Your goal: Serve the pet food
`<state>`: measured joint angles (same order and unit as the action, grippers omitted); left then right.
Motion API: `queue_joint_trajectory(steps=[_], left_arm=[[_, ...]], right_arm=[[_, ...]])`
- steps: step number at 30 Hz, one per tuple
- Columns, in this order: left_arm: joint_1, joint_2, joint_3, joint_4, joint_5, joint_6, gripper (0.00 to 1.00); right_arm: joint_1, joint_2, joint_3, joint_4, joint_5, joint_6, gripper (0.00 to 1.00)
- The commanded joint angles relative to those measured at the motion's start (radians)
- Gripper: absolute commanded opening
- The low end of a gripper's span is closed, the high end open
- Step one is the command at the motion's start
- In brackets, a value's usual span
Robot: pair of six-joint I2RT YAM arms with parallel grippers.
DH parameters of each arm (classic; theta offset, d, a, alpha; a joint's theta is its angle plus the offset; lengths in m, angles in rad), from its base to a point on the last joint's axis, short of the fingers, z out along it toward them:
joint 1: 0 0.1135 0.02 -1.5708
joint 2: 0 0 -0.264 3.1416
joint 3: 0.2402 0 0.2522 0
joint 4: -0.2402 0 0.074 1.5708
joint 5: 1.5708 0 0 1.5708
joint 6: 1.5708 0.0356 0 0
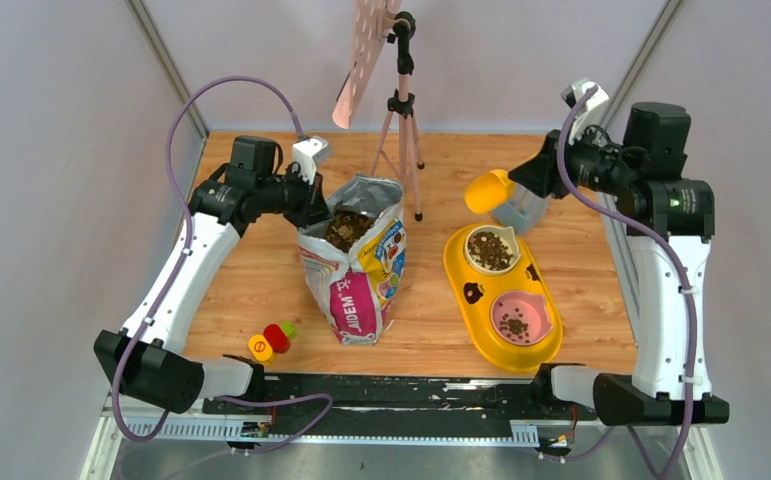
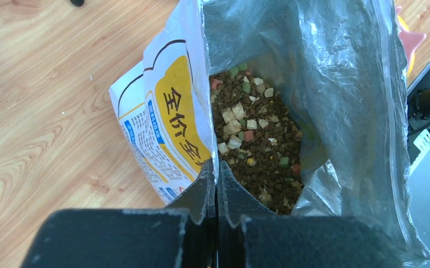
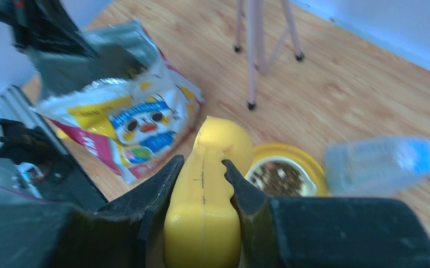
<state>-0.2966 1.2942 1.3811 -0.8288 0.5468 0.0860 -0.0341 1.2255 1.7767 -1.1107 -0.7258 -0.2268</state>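
The pet food [image 1: 346,228] [image 2: 257,139] is brown kibble with paler bits, heaped inside an open printed bag [image 1: 356,285] [image 2: 162,123] standing mid-table. My left gripper [image 1: 313,200] [image 2: 217,167] is shut on the bag's left rim. Over the far end of a yellow feeder tray [image 1: 466,292], my right gripper [image 1: 533,178] [image 3: 201,167] is shut on the handle of a yellow scoop [image 1: 488,190] [image 3: 212,167]. The tray's white bowl [image 1: 513,240] [image 3: 251,173] holds kibble [image 3: 279,178]. Its pink bowl [image 1: 501,303] holds a few pellets.
A tripod [image 1: 401,120] carrying a pink perforated board [image 1: 366,55] stands behind the bag. A clear plastic bottle [image 1: 521,210] [image 3: 380,164] lies by the tray's far end. Small red, yellow and green pieces [image 1: 271,340] sit at the near left. Walls close in both sides.
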Motion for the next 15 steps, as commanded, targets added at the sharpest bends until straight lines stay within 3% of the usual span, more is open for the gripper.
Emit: queue_joint_trajectory(steps=[1,10,15], left_arm=[[-0.003,-0.058,0.006,0.083,0.095,-0.048,0.00],[-0.003,-0.068,0.020,0.152,0.190,-0.134,0.00],[-0.003,-0.097,-0.030,0.297,0.282,-0.236,0.00]], right_arm=[[0.127,0.065,0.087,0.225,-0.061,0.300,0.00],[0.351,0.275,0.338,0.292,-0.079,0.357,0.00],[0.494,0.366,0.371,0.276,-0.021,0.310,0.00]])
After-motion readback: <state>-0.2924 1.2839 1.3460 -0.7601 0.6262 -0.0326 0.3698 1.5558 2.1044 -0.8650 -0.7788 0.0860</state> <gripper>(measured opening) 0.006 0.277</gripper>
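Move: From the right hand, which still holds the yellow scoop high, the mouth of the food bag lies some 27 cm to the left, about level with it forward and 14 cm lower. The filled cream bowl is roughly 5 cm ahead and 35 cm below; the pink bowl about 10 cm back, 5 cm right and equally low. The left hand already pinches the bag's rim, with the mouth's middle about 7 cm to its right and some 3 cm lower. Leftward and climbing, the right arm swings the scoop from above the bowls towards the open bag, about 15 cm left and 6 cm up, turning some 20 degrees counter-clockwise and rolling its left side up slightly, grip unchanged. The left hand keeps pinching the bag's rim, easing a centimetre or so right and tilting slightly. ##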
